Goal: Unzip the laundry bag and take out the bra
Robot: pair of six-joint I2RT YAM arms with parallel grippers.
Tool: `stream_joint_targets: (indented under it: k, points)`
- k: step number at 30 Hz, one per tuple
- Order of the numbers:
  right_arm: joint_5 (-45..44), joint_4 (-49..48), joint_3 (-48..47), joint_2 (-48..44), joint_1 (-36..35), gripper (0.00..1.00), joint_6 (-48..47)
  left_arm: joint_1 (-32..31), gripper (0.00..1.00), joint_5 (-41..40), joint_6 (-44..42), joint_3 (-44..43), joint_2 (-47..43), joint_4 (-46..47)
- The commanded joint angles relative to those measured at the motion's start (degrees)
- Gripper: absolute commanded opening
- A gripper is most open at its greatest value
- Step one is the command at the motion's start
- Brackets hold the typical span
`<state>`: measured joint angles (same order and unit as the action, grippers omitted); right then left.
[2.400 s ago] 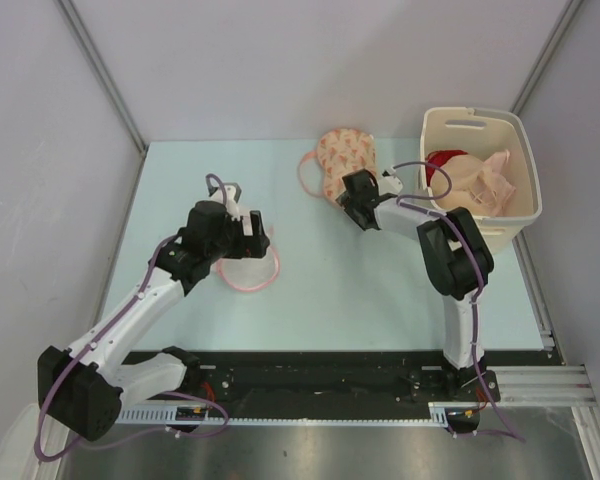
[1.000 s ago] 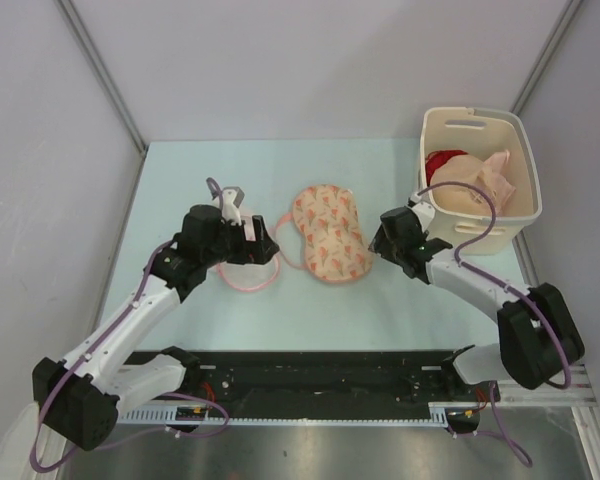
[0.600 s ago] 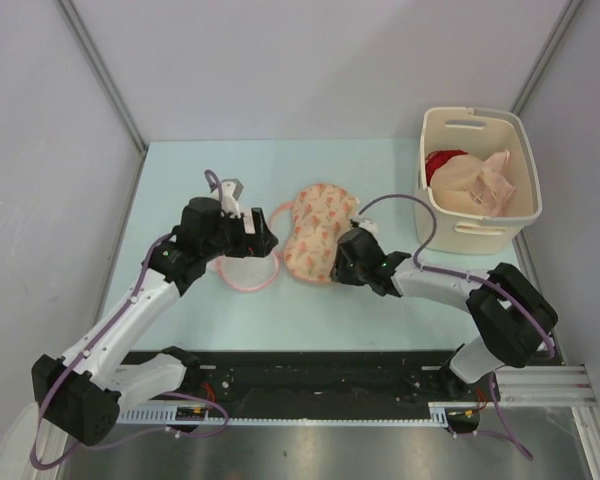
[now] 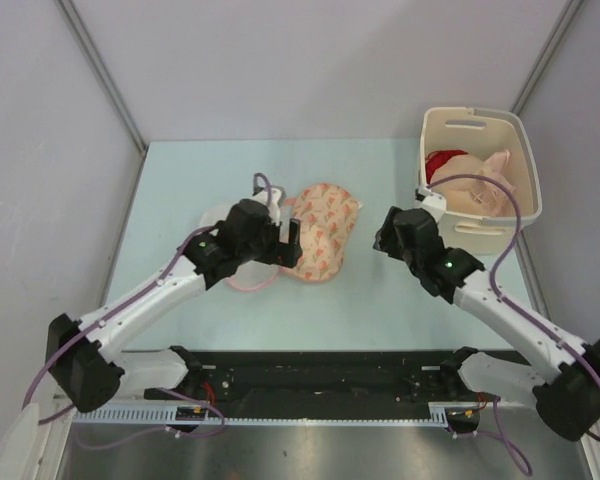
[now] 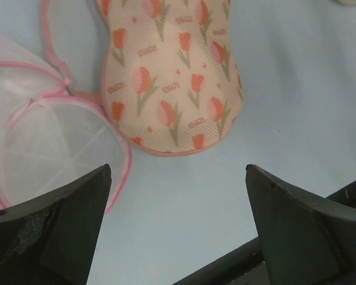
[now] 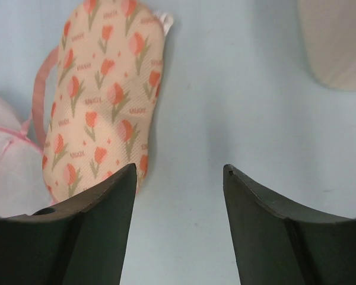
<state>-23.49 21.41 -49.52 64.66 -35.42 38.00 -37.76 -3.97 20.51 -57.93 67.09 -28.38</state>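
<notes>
The laundry bag (image 4: 327,238) lies flat mid-table, a peach figure-eight pouch printed with red tulips and edged in pink. The left wrist view shows the laundry bag (image 5: 172,77) just beyond my left gripper (image 5: 178,167), which is wide open and holds nothing. From above, the left gripper (image 4: 284,240) hovers at the bag's left edge. To the bag's right, a short gap away, my right gripper (image 4: 388,238) is open and empty. Seen from that wrist, the bag (image 6: 101,101) sits ahead and left of the right gripper (image 6: 179,167). The bra is hidden.
A round white mesh item with pink trim (image 5: 53,148) lies against the bag's left side, partly under my left arm (image 4: 160,295). A cream basket (image 4: 478,232) at the back right holds a red garment (image 4: 442,162) and pale peach fabric. Side walls border the table.
My right gripper has risen from the bag and drawn back to the right. The left arm has swung right up to the bag's left edge. The bag shifted slightly.
</notes>
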Motion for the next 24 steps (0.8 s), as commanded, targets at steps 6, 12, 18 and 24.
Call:
stream_joint_targets:
  k: [6, 12, 18, 24]
  points:
    - [-14.22, 10.31, -1.37, -15.43, 3.43, 0.65, -1.96, -14.09, 1.0, -13.26, 3.56, -11.05, 15.51, 0.17]
    - [-15.1, 13.04, -1.37, -18.08, 3.69, 0.65, -1.79, -15.42, 0.99, -16.68, 3.66, -20.45, 28.78, -1.23]
    - [-15.45, 15.85, -0.58, -19.4, 3.6, 0.64, -0.73, -12.52, 0.98, -19.25, 1.37, -25.57, 33.55, -4.49]
    - [-14.31, 15.51, 0.65, -20.19, 3.6, 0.64, -0.56, -2.86, 0.98, -3.88, 0.32, -23.55, 33.45, -0.37]
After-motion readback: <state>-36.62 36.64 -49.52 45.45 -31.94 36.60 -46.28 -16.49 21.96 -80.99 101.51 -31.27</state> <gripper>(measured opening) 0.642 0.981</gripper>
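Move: The tulip-print laundry bag's middle lies about 10 cm ahead of the open left hand, 8 cm to its right and some 16 cm below. The round white mesh bag sits roughly 12 cm to the left hand's left and 2 cm ahead. From the right hand, the laundry bag is about 14 cm left, 6 cm ahead and 14 cm below, and the white basket about 22 cm right and 14 cm ahead. Open, the left hand sweeps about 11 cm right, sinking, then forward over the laundry bag; right hand withdraws. ##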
